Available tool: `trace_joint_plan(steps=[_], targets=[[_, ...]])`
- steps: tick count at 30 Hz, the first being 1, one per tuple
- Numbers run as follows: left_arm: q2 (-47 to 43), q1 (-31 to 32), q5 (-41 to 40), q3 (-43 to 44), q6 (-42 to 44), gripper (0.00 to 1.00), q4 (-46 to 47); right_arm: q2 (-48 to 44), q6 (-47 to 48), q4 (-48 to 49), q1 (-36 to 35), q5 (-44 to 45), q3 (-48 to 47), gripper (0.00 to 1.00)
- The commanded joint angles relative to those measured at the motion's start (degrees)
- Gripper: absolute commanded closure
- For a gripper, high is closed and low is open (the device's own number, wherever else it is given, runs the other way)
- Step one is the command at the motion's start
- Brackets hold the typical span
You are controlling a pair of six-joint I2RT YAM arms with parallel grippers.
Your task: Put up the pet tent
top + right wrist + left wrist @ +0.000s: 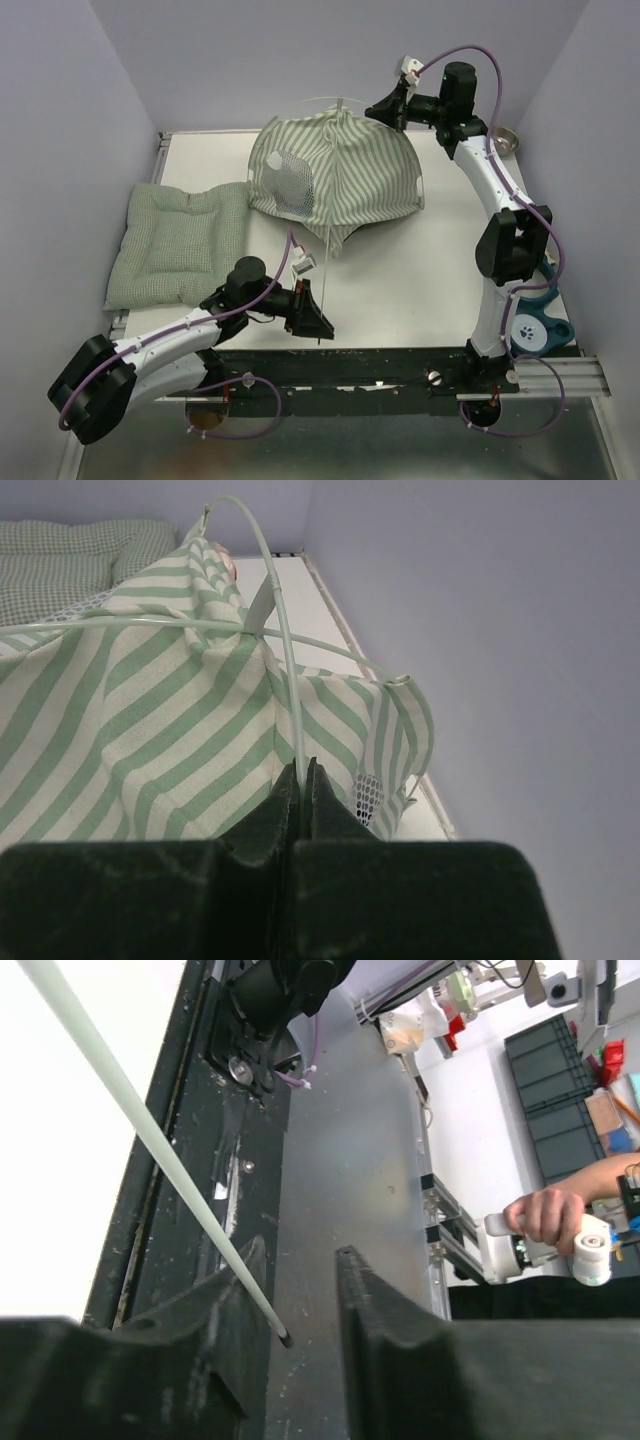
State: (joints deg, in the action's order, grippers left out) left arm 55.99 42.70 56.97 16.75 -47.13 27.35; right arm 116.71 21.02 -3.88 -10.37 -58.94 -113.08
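The pet tent [350,180] stands as a green-and-white striped dome at the back middle of the table, with a grey mesh window [288,180] on its left side. One thin whitish pole [323,300] runs from its front hem toward the near edge. Its dark tip [285,1338] lies between the fingers of my left gripper [300,1248], against the left finger [235,1290]. Those jaws stand apart, with a gap on the pole's right. My right gripper [300,765] is at the tent's back right [382,106], shut on another arched pole [285,660] above the striped fabric [150,730].
A flat green checked cushion [180,245] lies left of the tent. A small metal bowl [507,140] sits at the back right corner. A teal paw-print object [540,330] lies by the right arm's base. The black front rail [380,365] runs just under my left gripper.
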Motion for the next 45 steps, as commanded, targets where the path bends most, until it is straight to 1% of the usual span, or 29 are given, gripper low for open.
trace_joint_plan(steps=[1, 5, 6, 7, 9, 10, 11, 12, 14, 16, 17, 19, 20, 23, 25, 26, 27, 28, 29, 30, 32, 34, 36, 37, 39, 41, 42, 44, 45], targets=[[-0.97, 0.37, -1.86, 1.0, 2.48, 0.63, 1.91, 0.89, -1.59, 3.26, 0.62, -0.12, -0.74, 0.99], [-0.44, 0.37, -2.74, 2.49, 3.98, 0.62, 1.56, 0.45, -1.5, 3.27, 0.62, -1.35, 0.05, 0.99], [-0.09, 0.37, -2.92, 2.67, 3.89, 0.64, 1.65, 0.37, -1.24, 3.26, 0.7, -1.36, 0.31, 0.99], [0.17, 0.37, -3.0, 2.76, 3.81, 0.71, 2.17, 0.28, -1.15, 3.26, 0.62, -1.27, 0.4, 0.99], [0.7, 0.37, -3.0, 3.2, 3.63, 0.9, 2.7, 0.28, -1.5, 3.26, 0.62, -1.35, 0.49, 0.99], [0.7, 0.37, -3.53, 3.55, 3.54, 0.98, 2.7, 0.19, -1.85, 3.26, 0.62, -1.96, 0.4, 0.95], [0.7, 0.37, -3.97, 3.98, 3.8, 1.0, 2.44, 0.1, -2.38, 3.26, 0.62, -2.23, 0.49, 0.87], [0.7, 0.46, -4.58, 4.86, 3.98, 1.0, 1.57, -0.07, -2.99, 3.26, 0.62, -2.58, 0.66, 0.74], [1.23, 0.37, -5.29, 6.79, 4.33, 1.0, 0.16, -1.12, -4.31, 3.18, 0.62, -2.24, 1.89, 0.45], [1.84, 0.28, -5.82, 8.64, 4.33, 1.0, -0.72, -3.23, -4.32, 3.0, 0.62, -1.1, 4.52, 0.08], [2.19, 0.28, -6.25, 9.52, 4.42, 1.0, -1.16, -4.72, -4.14, 3.09, 0.62, -0.4, 6.19, 0.0], [2.98, 0.11, -6.87, 11.1, 3.72, 1.0, -1.6, -8.14, -4.23, 3.26, 0.62, 3.02, 11.1, 0.0], [3.42, 0.02, -7.05, 11.72, 3.02, 1.0, -0.73, -10.42, -4.32, 5.7, 0.62, 5.74, 13.3, 0.0], [4.65, -0.94, -7.92, 12.95, 1.26, 1.0, 0.24, -17.63, -7.13, 11.95, 0.62, 18.63, 21.56, 0.0], [5.53, -1.74, -7.67, 13.04, -0.41, 1.0, 2.78, -23.07, -5.29, 13.02, 0.7, 24.55, 24.91, 0.0], [5.97, -2.0, -8.01, 13.48, -0.68, 1.0, 2.88, -24.84, -4.06, 12.24, 1.14, 24.75, 25.36, 0.0], [6.67, -2.27, -8.01, 14.09, -0.76, 1.0, 2.79, -26.86, -4.14, 11.19, 2.27, 21.96, 25.45, 0.0], [7.46, -2.44, -7.93, 14.62, -0.77, 1.0, 3.14, -28.53, -5.53, 9.96, 3.5, 20.2, 25.36, 0.0], [8.08, -2.62, -7.93, 15.23, -0.94, 1.0, 3.49, -29.86, -7.9, 8.2, 4.04, 20.61, 25.45, 0.0], [8.78, -2.79, -8.1, 15.85, -1.12, 1.0, 4.1, -31.35, -8.53, 5.23, 4.22, 19.83, 25.54, 0.0], [10.19, -3.32, -7.58, 16.9, -2.17, 1.0, 6.3, -34.68, -6.0, -1.11, 4.31, 15.54, 26.93, 0.0], [11.42, -3.93, -7.49, 17.96, -3.13, 1.0, 7.18, -39.17, -9.91, -1.83, 4.31, 13.16, 32.89, 0.0], [12.3, -4.46, -7.23, 19.01, -4.71, 1.0, 9.46, -43.82, -10.38, -3.41, 4.22, 8.68, 40.35, 0.01], [12.74, -4.64, -7.31, 19.45, -5.16, 1.0, 9.82, -46.54, -12.47, -1.15, 4.22, 8.4, 45.87, 0.01], [13.62, -4.82, -7.49, 21.12, -5.51, 1.0, 10.61, -51.47, -15.73, 11.55, 4.22, 6.04, 58.43, 0.01], [14.58, -5.17, -7.4, 22.18, -6.39, 1.0, 12.01, -54.9, -13.82, 28.58, 3.09, 4.79, 70.91, 0.01], [14.85, -5.26, -7.23, 22.62, -6.91, 1.0, 12.54, -55.27, -11.37, 34.67, 1.51, 6.54, 74.89, 0.02], [15.73, -5.43, -6.61, 23.85, -7.53, 1.0, 12.81, -53.09, -3.39, 37.61, -3.23, 12.14, 77.03, 0.06], [15.99, -5.52, -6.26, 24.2, -7.62, 1.0, 12.81, -51.42, -3.26, 42.24, -4.64, 16.09, 78.09, 0.06]])
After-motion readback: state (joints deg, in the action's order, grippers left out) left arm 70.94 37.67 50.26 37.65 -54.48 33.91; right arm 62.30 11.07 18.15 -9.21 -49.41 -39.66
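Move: The bare end of the tent pole lies practically between the left hand's half-open fingers, its tip about 2 cm back and 1 cm down. The middle of the pet tent is some 30 cm ahead and 3 cm to the right, and the cushion some 35 cm left, 25 cm ahead and 15 cm lower. The right hand still grips a bent pole; from it the pole crossing lies about 6 cm left and 2 cm ahead. The near pole end is pinched as the left fingers close, then taken about 10 cm forward and 9 cm up, drifting right, towards the tent. The bent pole at the far side is let go: the right fingers open wide, dip, swing up and back, then drop past the tent's right side, ending about 20 cm back, lower and a little right, still open. ##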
